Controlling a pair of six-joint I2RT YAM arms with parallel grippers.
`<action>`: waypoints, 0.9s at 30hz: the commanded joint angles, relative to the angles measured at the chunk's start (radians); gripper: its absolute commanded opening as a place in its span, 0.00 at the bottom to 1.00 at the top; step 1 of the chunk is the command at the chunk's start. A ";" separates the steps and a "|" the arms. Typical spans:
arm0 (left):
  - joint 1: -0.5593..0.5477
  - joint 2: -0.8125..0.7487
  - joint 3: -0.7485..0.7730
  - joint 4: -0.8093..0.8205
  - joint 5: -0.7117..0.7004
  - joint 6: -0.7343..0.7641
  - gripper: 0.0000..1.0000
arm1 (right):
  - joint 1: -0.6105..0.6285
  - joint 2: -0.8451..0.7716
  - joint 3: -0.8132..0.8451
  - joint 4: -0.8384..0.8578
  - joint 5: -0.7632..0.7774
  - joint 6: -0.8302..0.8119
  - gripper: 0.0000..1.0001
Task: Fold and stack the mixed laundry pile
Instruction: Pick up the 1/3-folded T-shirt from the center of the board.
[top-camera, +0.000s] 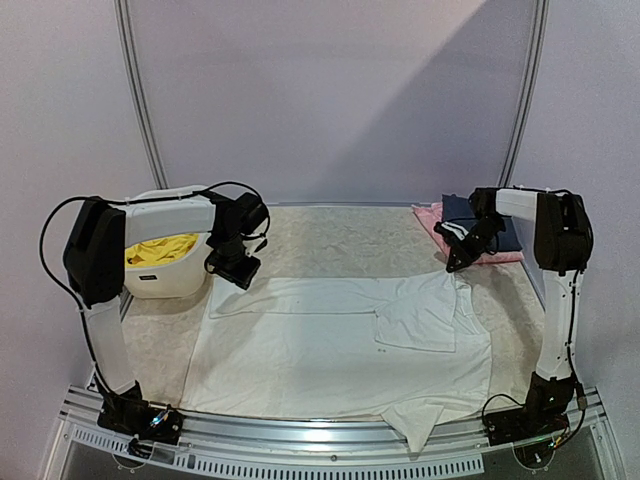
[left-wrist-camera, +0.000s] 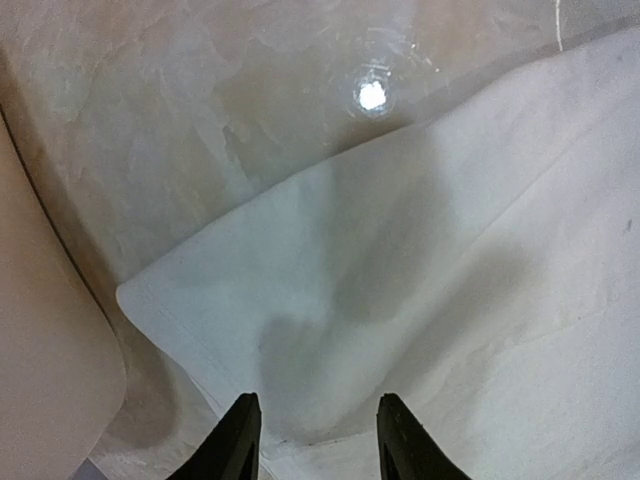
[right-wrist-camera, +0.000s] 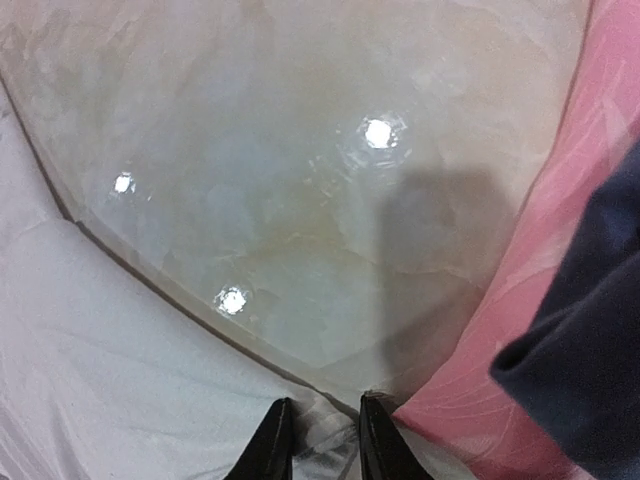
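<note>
A large white T-shirt (top-camera: 340, 350) lies spread flat across the table, one sleeve folded in over its middle. My left gripper (top-camera: 235, 268) hovers open above the shirt's far left corner (left-wrist-camera: 450, 280), and nothing sits between its dark fingers (left-wrist-camera: 240, 440). At the shirt's far right corner (right-wrist-camera: 120, 350), my right gripper (top-camera: 455, 262) has its narrow jaws pinched on a bunched bit of white cloth. The yellow shorts (top-camera: 160, 250) lie inside the white basket (top-camera: 165, 285).
The basket wall (left-wrist-camera: 40, 350) stands just left of my left gripper. A pink cloth (top-camera: 430, 222) (right-wrist-camera: 560, 250) with a navy garment (top-camera: 470, 208) (right-wrist-camera: 590, 340) on it lies at the far right, touching distance from my right gripper. One sleeve hangs over the near table edge.
</note>
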 joint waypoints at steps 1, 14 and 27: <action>0.015 0.000 0.005 -0.020 -0.010 0.012 0.41 | -0.029 0.036 0.002 -0.075 -0.038 -0.008 0.17; 0.098 0.049 0.136 0.011 -0.058 -0.079 0.43 | -0.073 -0.036 -0.069 0.015 0.067 -0.038 0.00; 0.147 0.171 0.204 -0.086 -0.121 0.052 0.45 | -0.073 -0.065 -0.133 0.033 0.065 -0.045 0.00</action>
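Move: My right fingers are already around the T-shirt's far right corner, about 1 cm below the hand point. The pink-and-navy stack stands about 12 cm ahead and 7 cm to the right of that hand, and the folded-in flap some 14 cm back and 8 cm left. For my left hand the shirt's far left corner lies about 8 cm ahead, 6 cm left and 5 cm below, with the white basket some 8 cm ahead and 17 cm left. I shut my right fingers on the far right corner and draw it about 3 cm to the right and slightly back, then hold it still. My left hand, fingers staying part open, eases left, swings forward over a low arc of about 3 cm, and comes down towards the far left corner, turning some 10 degrees counter-clockwise, not yet touching. ##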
